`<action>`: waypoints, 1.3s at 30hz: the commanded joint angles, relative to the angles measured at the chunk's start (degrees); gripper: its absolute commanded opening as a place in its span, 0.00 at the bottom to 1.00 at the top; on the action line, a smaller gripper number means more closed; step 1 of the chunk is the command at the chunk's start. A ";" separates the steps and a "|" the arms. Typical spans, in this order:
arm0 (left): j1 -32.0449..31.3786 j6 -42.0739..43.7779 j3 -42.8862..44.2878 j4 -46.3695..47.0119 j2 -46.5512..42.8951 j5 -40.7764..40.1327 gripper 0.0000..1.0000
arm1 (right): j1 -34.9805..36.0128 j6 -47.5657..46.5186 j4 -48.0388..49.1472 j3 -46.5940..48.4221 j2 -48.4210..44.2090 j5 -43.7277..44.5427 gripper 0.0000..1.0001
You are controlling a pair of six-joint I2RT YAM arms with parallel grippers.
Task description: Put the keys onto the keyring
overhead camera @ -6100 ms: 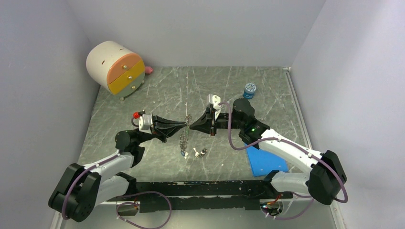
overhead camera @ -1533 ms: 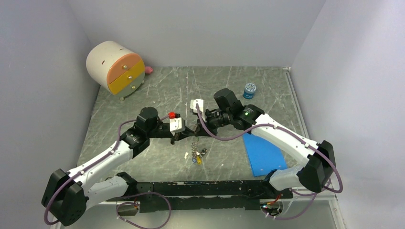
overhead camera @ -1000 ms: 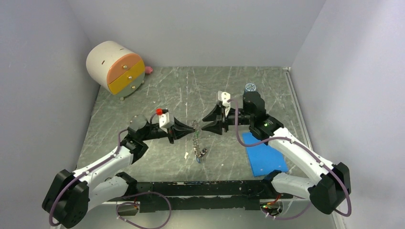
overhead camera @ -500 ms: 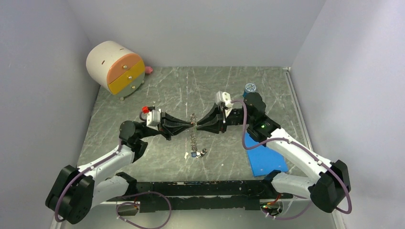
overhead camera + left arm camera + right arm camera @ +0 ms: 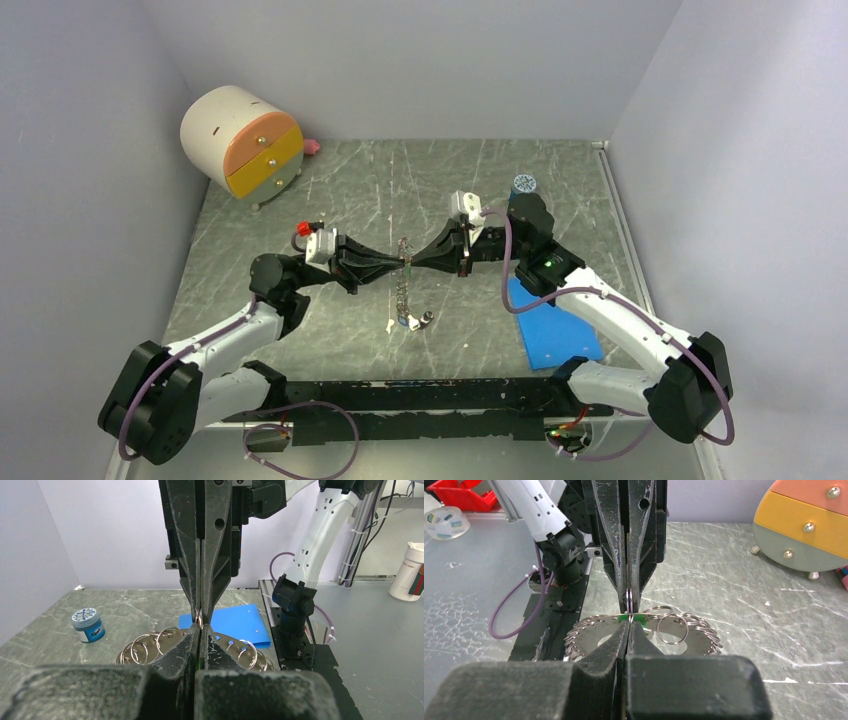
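Note:
The keyring (image 5: 400, 292) hangs edge-on above the table's middle. In the wrist views it is a flat silvery hoop (image 5: 150, 647) (image 5: 596, 640) with many small rings round its edge. My left gripper (image 5: 400, 263) (image 5: 200, 628) is shut on a small ring at its top edge. My right gripper (image 5: 412, 263) (image 5: 628, 623) faces it tip to tip, shut on the same spot, where a green key (image 5: 638, 617) head shows. More keys (image 5: 407, 322), one blue-headed, sit at the hoop's lower end; I cannot tell whether they hang or lie on the table.
A round drawer chest (image 5: 240, 140) (image 5: 809, 525) stands at the back left with a pink object (image 5: 312, 147) beside it. A small blue jar (image 5: 523, 187) (image 5: 87, 624) sits behind the right arm. A blue pad (image 5: 555, 330) (image 5: 235, 622) lies near the right base. A white scrap (image 5: 388, 326) lies by the keys.
My right gripper has moved left to meet the left gripper's tips and gone from open to shut on the keyring's top. The left gripper has kept its hold.

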 commanded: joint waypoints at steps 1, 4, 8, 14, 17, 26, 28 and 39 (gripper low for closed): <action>0.25 -1.48 0.60 8.33 -1.43 -2.35 0.03 | 0.32 -3.33 -2.18 -0.20 -0.21 -0.25 0.00; 0.38 -2.80 0.13 11.07 -0.87 -3.78 0.02 | 1.02 -4.20 -1.83 -0.73 -0.18 0.54 0.00; 0.66 -4.53 -0.06 14.26 -0.06 -5.04 0.03 | 2.62 -6.99 -4.00 -0.35 0.70 2.74 0.00; 0.70 -4.91 -0.49 14.67 0.25 -5.81 0.03 | 5.41 -9.21 -4.78 -0.63 0.96 9.87 0.00; 0.77 -3.07 -0.72 11.03 -0.32 -5.55 0.03 | 5.58 -7.49 -2.01 -2.16 -0.17 13.70 0.00; 0.70 3.82 -1.01 -1.70 -4.16 -4.92 0.03 | 5.67 -4.79 2.03 -5.74 -4.04 18.02 0.41; 0.70 5.84 -1.18 -5.03 -5.26 -5.35 0.03 | 5.63 -4.62 1.48 -5.86 -4.37 18.53 0.48; 0.74 15.60 -0.88 -24.22 -9.87 -11.53 0.02 | 2.70 1.07 4.89 -8.19 -3.34 22.27 0.74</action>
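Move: The keyring hangs on edge between the two hands, whose tips meet at its upper rim; its middle is about 5 cm below either hand and perhaps 1 cm forward. The green key hangs inside it some 3 cm below both hands, 1 cm to the right hand's left and 1 cm to the left hand's right. From the right hand, the black key lies on the table 6 cm back, 2 cm right and 29 cm down, and the white key 7 cm back, 4 cm left. The small ring at the keyring's rim is worked between the two closed grippers: the right one presses in to the left and down while the left rises a little, each about 1.5 cm. Then the right fingers open wide, let go, and move off forward, down and slightly right, ending some 4 cm lower. The left keeps its pinch, sinking about 3 cm from its high point, easing forward and turning 10 degrees counter-clockwise. ##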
